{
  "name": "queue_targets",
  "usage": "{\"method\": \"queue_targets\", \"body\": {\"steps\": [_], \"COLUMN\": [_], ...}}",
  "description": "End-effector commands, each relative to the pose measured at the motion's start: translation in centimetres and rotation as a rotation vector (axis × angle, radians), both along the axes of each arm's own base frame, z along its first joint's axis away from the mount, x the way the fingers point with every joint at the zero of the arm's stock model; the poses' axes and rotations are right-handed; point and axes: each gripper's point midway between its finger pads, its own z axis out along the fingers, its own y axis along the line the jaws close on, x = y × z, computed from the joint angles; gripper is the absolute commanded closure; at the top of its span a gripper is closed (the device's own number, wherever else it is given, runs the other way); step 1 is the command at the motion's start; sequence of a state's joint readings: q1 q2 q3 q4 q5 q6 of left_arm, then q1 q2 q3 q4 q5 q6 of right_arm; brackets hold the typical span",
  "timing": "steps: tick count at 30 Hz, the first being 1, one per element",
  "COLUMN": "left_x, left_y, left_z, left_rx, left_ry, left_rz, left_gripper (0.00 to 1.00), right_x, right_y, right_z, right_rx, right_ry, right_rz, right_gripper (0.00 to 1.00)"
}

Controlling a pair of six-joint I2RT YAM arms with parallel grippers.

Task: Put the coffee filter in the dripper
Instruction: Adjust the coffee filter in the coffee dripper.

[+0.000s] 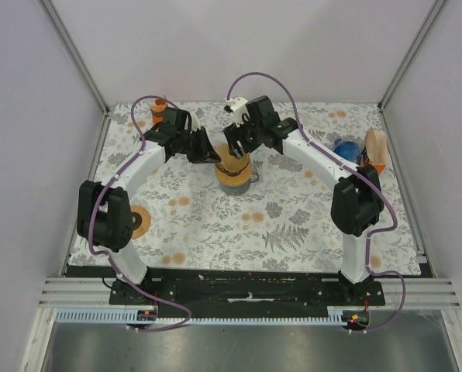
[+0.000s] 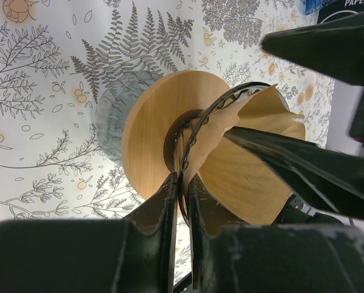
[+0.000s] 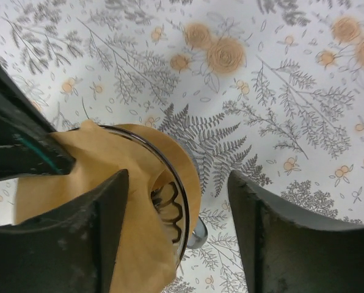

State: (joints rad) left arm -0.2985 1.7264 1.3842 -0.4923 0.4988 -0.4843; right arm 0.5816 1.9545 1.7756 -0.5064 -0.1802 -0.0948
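The dripper (image 1: 235, 172), a black wire cone in a round wooden collar (image 2: 148, 128) over a grey base, stands at mid-table. The brown paper coffee filter (image 2: 255, 155) sits crumpled inside the wire cone, its edge sticking up past the rim (image 3: 102, 177). My left gripper (image 2: 183, 183) is shut on the dripper's wire rim from the left side. My right gripper (image 3: 179, 177) hangs open just over the dripper. One of its fingers (image 3: 102, 226) lies over the filter and the other stands clear over the cloth. It holds nothing.
A flower-print cloth (image 1: 293, 225) covers the table. An orange cup (image 1: 160, 108) stands at the back left. A blue packet (image 1: 346, 147) and a stack of brown filters (image 1: 376, 146) sit at the right edge, close to the right arm's elbow.
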Motion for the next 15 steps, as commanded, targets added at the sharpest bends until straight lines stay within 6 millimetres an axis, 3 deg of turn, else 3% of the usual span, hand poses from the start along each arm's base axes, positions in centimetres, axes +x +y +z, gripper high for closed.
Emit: {"method": "queue_targets", "body": {"steps": [1, 8, 15], "left_x": [-0.1, -0.1, -0.1], "left_y": [0.2, 0.3, 0.4], "left_z": [1.5, 1.6, 1.4], "left_rx": [0.013, 0.017, 0.021], "left_ry": [-0.067, -0.074, -0.074], "left_rz": [-0.020, -0.018, -0.018], "left_gripper": [0.84, 0.84, 0.84], "right_x": [0.6, 0.6, 0.5], "right_y": [1.1, 0.9, 0.4], "right_z": [0.4, -1.1, -2.2], "right_rx": [0.015, -0.003, -0.018], "right_ry": [-0.010, -0.003, 0.007], "right_rz": [0.036, 0.050, 0.052], "right_gripper": [0.33, 0.72, 0.92]}}
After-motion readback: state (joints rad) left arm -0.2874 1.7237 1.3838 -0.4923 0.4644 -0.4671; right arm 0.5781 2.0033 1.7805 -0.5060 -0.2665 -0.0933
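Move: The coffee filter's right-hand edge, lying along the dripper rim, is about 3 cm below the open right fingers, 1 cm back and 1 cm to their left. The wooden collar's middle is some 2 cm left, 3 cm back and 7 cm below that hand, with the glass server under it, about 13 cm down. From the left hand, already pinching the rim's left side, that right-hand edge is roughly 5 cm to the right and 2 cm ahead. The filter's right-hand edge and the dripper rim are taken between the right fingers, which drop a little over 3 cm astride them, close from wide open to nearly shut, then rise about 1 cm while easing left. The left hand keeps its pinch on the opposite side and, late on, shifts about 1 cm left and slightly forward. ##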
